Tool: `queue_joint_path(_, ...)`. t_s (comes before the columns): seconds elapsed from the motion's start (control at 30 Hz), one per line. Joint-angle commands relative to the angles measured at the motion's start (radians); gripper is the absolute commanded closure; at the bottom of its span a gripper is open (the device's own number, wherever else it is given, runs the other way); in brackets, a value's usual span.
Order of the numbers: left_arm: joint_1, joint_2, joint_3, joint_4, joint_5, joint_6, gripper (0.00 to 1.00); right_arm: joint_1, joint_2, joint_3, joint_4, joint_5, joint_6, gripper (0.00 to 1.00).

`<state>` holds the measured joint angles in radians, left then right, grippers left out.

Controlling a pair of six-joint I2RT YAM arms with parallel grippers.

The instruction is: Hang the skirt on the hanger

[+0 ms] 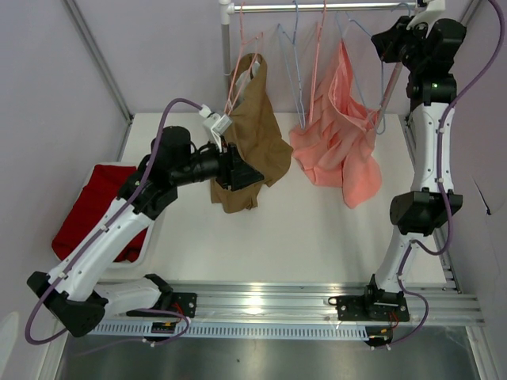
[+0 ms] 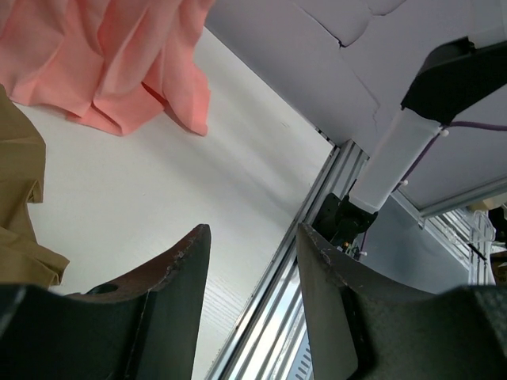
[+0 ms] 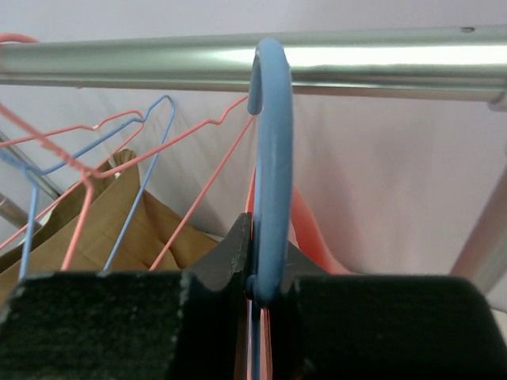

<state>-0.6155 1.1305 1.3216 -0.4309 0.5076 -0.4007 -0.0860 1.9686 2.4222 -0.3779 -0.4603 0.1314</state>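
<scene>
The salmon-pink skirt (image 1: 341, 146) hangs at the back right, draped on the pale-blue hanger (image 1: 382, 111), its lower folds reaching the tabletop. My right gripper (image 1: 396, 38) is up by the rail, shut on the hanger's hook (image 3: 269, 158). In the right wrist view the hook curls in front of the metal rail (image 3: 356, 67) just above the right gripper (image 3: 265, 237). My left gripper (image 1: 238, 170) is open and holds nothing, well above the table beside the brown garment. In the left wrist view the left gripper (image 2: 253, 233) has only table between its fingers, with the skirt (image 2: 119, 63) further off.
A brown garment (image 1: 253, 142) hangs on a pink hanger at the rail's left end. Spare blue (image 1: 289, 63) and pink (image 1: 317, 71) hangers hang between it and the skirt. A white bin with dark red cloth (image 1: 99, 206) sits at the table's left edge. Walls close in on both sides.
</scene>
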Motion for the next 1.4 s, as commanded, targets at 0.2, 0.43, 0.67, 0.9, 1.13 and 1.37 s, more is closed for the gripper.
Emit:
queue_joint_path(0.2,0.002,0.041,0.011,0.018,-0.003,0.014,0.48,0.012,0.076,0.144,0.238,0.055,0.042,1.0)
queue_joint_path(0.43,0.002,0.058,-0.002,0.029,0.014,0.014,0.48,0.031,0.029,0.078,0.312,0.08,0.034,1.0)
queue_joint_path(0.67,0.002,0.071,-0.001,0.034,0.026,0.016,0.48,0.052,0.096,0.198,0.277,0.14,0.025,1.0)
queue_joint_path(0.9,0.002,0.072,-0.007,0.034,0.025,0.016,0.48,0.066,0.124,0.161,0.33,0.173,0.034,1.0)
queue_joint_path(1.13,0.002,0.074,-0.009,0.03,0.023,0.017,0.49,0.08,0.176,0.183,0.315,0.195,0.028,1.0)
queue_joint_path(1.37,0.002,0.071,-0.021,0.029,0.022,0.017,0.48,0.083,0.197,0.176,0.304,0.195,0.027,1.0)
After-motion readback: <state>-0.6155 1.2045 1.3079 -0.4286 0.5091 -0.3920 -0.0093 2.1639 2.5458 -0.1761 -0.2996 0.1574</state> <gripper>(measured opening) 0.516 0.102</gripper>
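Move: The right hand grips the blue hanger just below its hook. The rail lies about 7 cm ahead of it and some 5 cm higher; the rail's right corner is equally far ahead, about 10 cm to its right, and a pink hanger hangs on the rail roughly 18 cm to its left. The skirt hangs 14 cm to its left, about 3 cm ahead and 25 cm below. From the left hand the rail spot is about 40 cm ahead, 37 cm right and 17 cm up. Keeping its grip on the blue hanger, the right hand hooks it over the rail: it goes about 3.5 cm forward, then rises some 4 cm while its fingers tip upward by nearly 10 degrees, and finally pushes forward and down about 3 cm to bring the hook's tip past the far side. The empty left hand sinks about 3 cm, fingers open. ##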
